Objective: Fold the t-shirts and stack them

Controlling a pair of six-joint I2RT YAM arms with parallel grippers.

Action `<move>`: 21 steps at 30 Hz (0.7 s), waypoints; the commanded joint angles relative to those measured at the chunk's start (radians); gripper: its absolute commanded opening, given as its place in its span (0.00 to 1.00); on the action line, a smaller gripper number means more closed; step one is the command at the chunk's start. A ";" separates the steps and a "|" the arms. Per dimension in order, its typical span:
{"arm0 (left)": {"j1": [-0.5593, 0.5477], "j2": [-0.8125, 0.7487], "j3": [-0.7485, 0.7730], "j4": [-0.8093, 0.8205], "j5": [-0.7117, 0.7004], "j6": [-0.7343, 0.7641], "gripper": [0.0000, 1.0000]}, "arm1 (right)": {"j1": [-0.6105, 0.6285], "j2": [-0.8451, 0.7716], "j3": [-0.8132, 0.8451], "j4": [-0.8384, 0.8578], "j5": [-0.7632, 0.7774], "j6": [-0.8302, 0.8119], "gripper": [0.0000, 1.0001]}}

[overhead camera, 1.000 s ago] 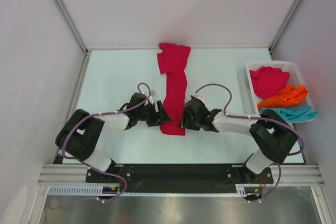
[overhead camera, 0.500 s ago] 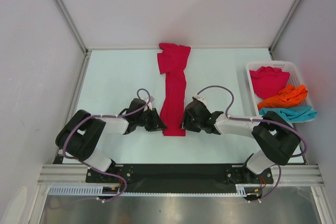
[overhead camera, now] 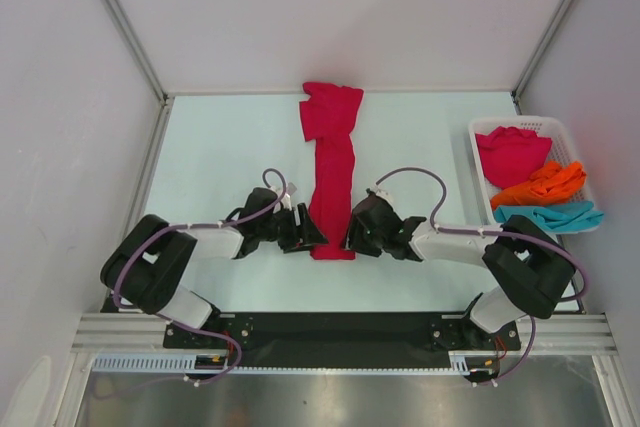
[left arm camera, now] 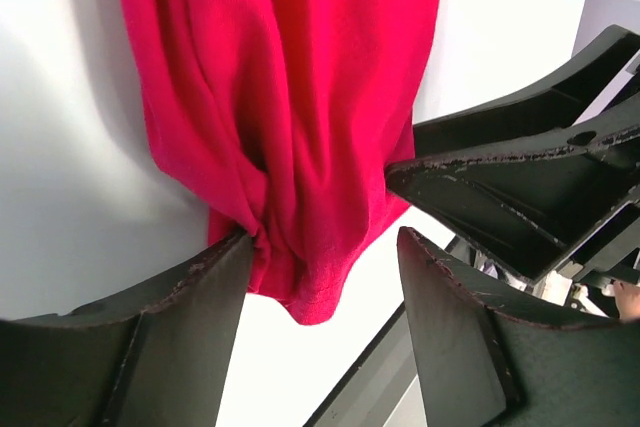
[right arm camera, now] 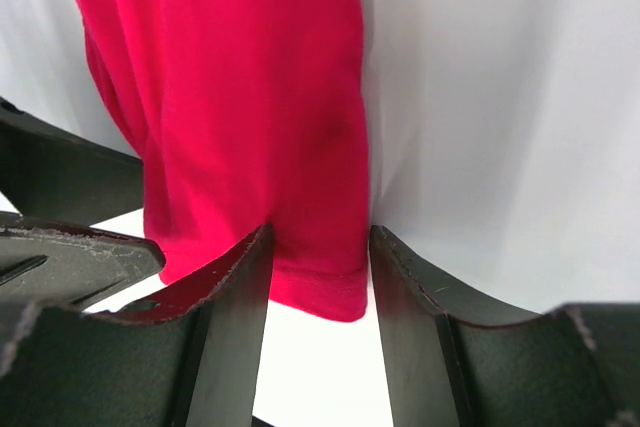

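A crimson t-shirt (overhead camera: 333,167) lies on the table folded into a long narrow strip running away from me. My left gripper (overhead camera: 312,239) is low at its near left corner and my right gripper (overhead camera: 350,240) at its near right corner. In the left wrist view the left gripper (left arm camera: 325,247) stands open. One of its fingers (left arm camera: 200,297) touches the bunched edge of the t-shirt (left arm camera: 290,97); the other stays apart from it. The right gripper (right arm camera: 320,237) is open and straddles the flat hemmed corner of the t-shirt (right arm camera: 250,97).
A white slatted basket (overhead camera: 482,165) at the right edge of the table holds a red t-shirt (overhead camera: 508,152), an orange one (overhead camera: 545,184) and a teal one (overhead camera: 560,215) that hangs over its near rim. Metal frame posts and white walls enclose the table.
My left gripper has slid nearer along the strip's left edge to its near corner. My right gripper has crept slightly nearer. The strip itself has hardly shifted.
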 commanded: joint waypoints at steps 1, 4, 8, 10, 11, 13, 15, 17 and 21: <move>-0.016 0.046 -0.079 -0.196 -0.046 0.043 0.69 | 0.022 0.014 -0.011 0.021 -0.009 0.025 0.49; -0.014 0.041 -0.091 -0.199 -0.050 0.043 0.69 | 0.023 0.023 -0.013 0.024 -0.012 0.028 0.49; -0.015 -0.012 -0.088 -0.271 -0.130 0.055 0.73 | 0.025 0.025 -0.011 0.023 -0.009 0.028 0.49; -0.014 -0.063 -0.079 -0.352 -0.177 0.064 0.77 | 0.025 0.025 -0.011 0.021 -0.009 0.024 0.50; -0.014 -0.078 -0.066 -0.375 -0.222 0.068 0.83 | 0.025 0.029 -0.010 0.023 -0.007 0.022 0.50; -0.016 -0.123 -0.051 -0.455 -0.281 0.072 0.91 | 0.025 0.037 -0.002 0.020 -0.010 0.020 0.50; -0.014 -0.155 -0.037 -0.496 -0.350 0.080 0.96 | 0.025 0.045 0.006 0.020 -0.010 0.016 0.49; -0.014 -0.157 -0.031 -0.521 -0.381 0.086 0.97 | 0.025 0.049 0.009 0.021 -0.015 0.010 0.50; -0.014 -0.099 -0.063 -0.475 -0.398 0.068 0.97 | 0.023 0.062 0.029 0.008 -0.015 -0.001 0.50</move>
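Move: The red t-shirt's bunched near-left corner lies almost at the left fingertips, about 2 cm back, 1 cm left and 1 cm below. From that hand the near-right corner is some 8 cm right and 3 cm back, and the strip's far end about 33 cm ahead, 3 cm right. The right hand has that near-right corner about 3 cm back, 1 cm right and 1 cm below, and the near-left corner 7 cm left, 3 cm back. The red t-shirt's bunched near-left corner is spread sideways: the left fingers, already at the cloth, ease back about a centimetre and part from two-thirds to nearly wide open as the hand shifts some 3 cm left, the wrist rolling about 10 degrees with its left side rising. The half-open right fingers stay on the near-right corner and creep about 1.5 cm left. ##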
